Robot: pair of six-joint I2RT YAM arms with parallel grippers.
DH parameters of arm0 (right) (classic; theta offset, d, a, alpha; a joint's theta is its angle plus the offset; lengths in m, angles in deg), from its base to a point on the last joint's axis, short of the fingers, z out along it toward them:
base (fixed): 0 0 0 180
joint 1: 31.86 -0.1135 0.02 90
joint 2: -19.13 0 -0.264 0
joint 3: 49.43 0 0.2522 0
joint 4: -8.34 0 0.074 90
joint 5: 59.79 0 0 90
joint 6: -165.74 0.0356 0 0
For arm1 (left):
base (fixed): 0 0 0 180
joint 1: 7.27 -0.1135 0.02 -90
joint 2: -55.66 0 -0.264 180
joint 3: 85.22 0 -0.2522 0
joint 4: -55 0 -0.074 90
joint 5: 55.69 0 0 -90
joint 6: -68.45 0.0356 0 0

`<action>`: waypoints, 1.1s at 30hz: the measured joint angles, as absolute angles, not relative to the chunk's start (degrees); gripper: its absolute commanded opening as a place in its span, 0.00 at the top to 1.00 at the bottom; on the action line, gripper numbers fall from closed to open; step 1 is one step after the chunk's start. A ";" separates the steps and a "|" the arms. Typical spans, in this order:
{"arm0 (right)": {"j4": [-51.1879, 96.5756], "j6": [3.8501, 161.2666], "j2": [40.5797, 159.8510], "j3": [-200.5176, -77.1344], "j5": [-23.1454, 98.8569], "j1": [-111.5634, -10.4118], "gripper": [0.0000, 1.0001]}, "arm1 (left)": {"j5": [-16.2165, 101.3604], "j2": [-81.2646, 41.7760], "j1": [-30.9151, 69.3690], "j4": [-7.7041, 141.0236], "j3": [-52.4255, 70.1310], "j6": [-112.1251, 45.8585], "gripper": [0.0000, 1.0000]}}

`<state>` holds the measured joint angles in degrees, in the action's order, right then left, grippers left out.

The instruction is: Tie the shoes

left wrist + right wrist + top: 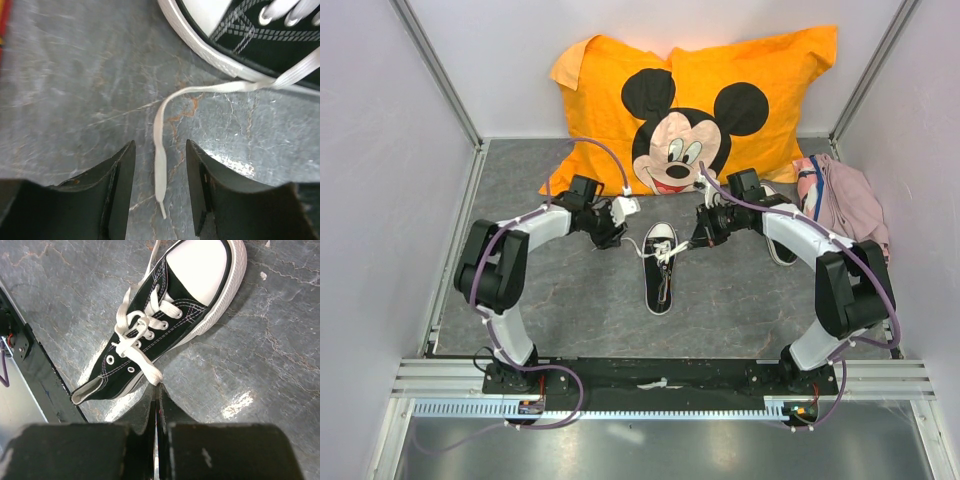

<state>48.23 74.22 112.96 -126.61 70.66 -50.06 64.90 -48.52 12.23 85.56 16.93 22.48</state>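
One black shoe (660, 272) with a white toe cap lies in the middle of the grey table, toe pointing away from the arms. A second shoe (781, 247) shows partly behind the right arm. My left gripper (620, 222) hovers left of the toe; its jaws (160, 145) are open, and the loose end of a white lace (160, 165) lies on the table between them, untouched. My right gripper (157, 386) is shut on the other lace (146, 369), which runs taut from a loose knot over the eyelets of the shoe (170, 315).
An orange Mickey Mouse pillow (692, 100) leans on the back wall. A pink cloth bundle (848, 200) sits at the right wall. The black base rail (42, 377) runs close behind the shoe's heel. White walls with metal posts enclose the table.
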 measured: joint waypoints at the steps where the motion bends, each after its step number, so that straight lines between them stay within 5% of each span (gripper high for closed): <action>1: 48.49 74.05 112.72 -126.61 70.46 -50.06 1.00 | 63.76 -49.44 13.00 85.87 16.71 23.35 0.49; 8: 49.98 72.78 112.45 -126.63 68.76 -50.06 1.00 | 58.60 -53.39 16.23 88.60 12.77 26.67 0.98; 33: 50.65 70.16 107.88 -123.51 58.20 -46.97 1.00 | 71.04 -26.90 -4.73 104.20 25.17 34.72 0.99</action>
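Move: The free end of the left-hand lace lies almost under the open left fingers, about 1 cm to their right and 3 cm below. From that hand the knot over the shoe is some 10 cm right, 3 cm back and roughly level; the shoe's middle is about 9 cm right, 5 cm back and slightly lower. From the right hand, which already pinches a lace loop, the knot is about 5 cm left, 3 cm back and 5 cm lower. Down about 2 cm goes the left hand first, its fingers closing from half open to pinch the lace near its end; it then pulls away from the shoe, some 12 cm left, climbing about 8 cm and drawing back 5. Meanwhile the right hand keeps its grip on the loop and draws it slowly about 5 cm right, its fingers tipping steeper. ##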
